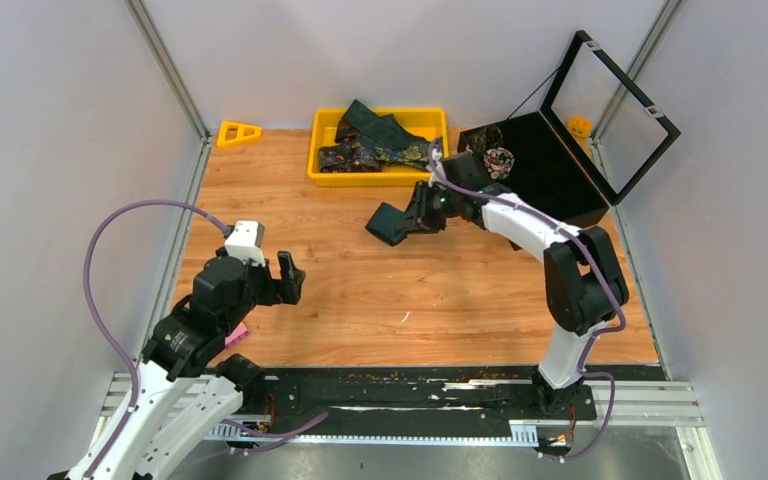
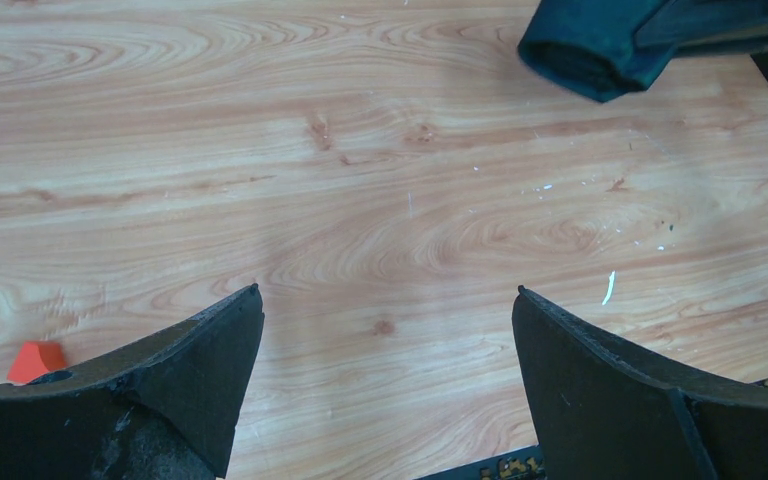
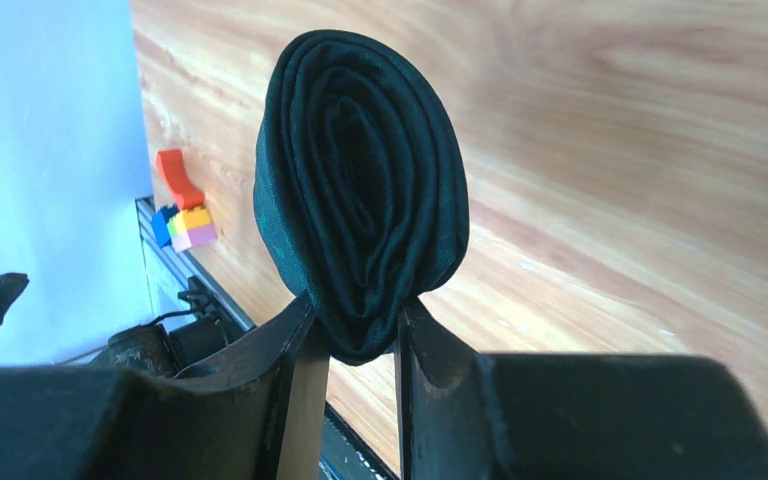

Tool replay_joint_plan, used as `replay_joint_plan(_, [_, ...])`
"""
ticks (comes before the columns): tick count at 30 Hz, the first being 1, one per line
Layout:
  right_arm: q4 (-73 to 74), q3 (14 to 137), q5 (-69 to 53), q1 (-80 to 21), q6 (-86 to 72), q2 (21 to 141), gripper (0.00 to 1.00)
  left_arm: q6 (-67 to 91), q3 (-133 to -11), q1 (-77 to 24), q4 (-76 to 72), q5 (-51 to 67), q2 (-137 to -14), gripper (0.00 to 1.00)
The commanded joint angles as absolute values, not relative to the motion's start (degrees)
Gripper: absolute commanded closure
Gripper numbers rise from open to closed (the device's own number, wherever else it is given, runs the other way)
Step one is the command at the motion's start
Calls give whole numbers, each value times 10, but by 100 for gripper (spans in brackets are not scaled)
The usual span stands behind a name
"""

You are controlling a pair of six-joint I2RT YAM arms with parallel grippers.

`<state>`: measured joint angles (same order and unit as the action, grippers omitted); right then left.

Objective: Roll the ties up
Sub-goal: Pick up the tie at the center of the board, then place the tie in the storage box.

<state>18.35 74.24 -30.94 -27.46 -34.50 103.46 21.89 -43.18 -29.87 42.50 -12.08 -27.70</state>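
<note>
A dark teal tie rolled into a tight coil is pinched at its lower end between my right gripper's fingers. From above, that roll hangs over the table's middle, in front of the yellow tray, with the right gripper shut on it. The roll's end also shows at the top right of the left wrist view. More ties, teal and patterned, lie heaped in the tray. My left gripper is open and empty, high over bare wood at the left.
The yellow tray stands at the back centre. A black case with its clear lid raised sits at the back right, with rolled patterned fabric inside. A yellow triangle lies back left. Small coloured blocks sit near the table's edge.
</note>
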Motion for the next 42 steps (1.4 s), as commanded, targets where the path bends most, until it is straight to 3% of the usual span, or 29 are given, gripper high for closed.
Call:
replay_joint_plan(1, [235, 772, -306, -218, -300, 990, 100, 207, -433, -297, 406, -108, -290, 0])
replay_joint_plan(11, [313, 800, -304, -63, -250, 940, 100, 207, -432, -297, 405, -106, -286, 0])
replay_joint_plan(19, [330, 865, -236, 31, -243, 951, 100, 208, -432, -297, 405, -107, -284, 0])
replay_joint_plan(42, [344, 1297, -89, 79, -175, 1285, 100, 206, -431, -297, 404, -105, -303, 0])
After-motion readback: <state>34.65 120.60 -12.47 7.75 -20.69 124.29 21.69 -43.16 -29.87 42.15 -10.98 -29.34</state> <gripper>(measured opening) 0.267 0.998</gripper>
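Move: I already hold the rolled green tie in my right hand. The open black box it is going to has its middle some 31 cm to the right, 15 cm ahead and 8 cm below. Inside it, two already rolled ties sit about 23 cm right and 19 cm ahead. The yellow tray of ties is about 19 cm ahead and 6 cm left. From my left hand the black box lies about 54 cm right and 28 cm ahead, well below. I keep the rolled tie pinched in my right fingers and swing it right and forward from above the bare board to over the open black box, about 33 cm right and 24 cm forward. I rise some 10 cm on the way, then push on mostly forward and sink about 3 cm towards the end, turning the hand some 40 degrees clockwise. ##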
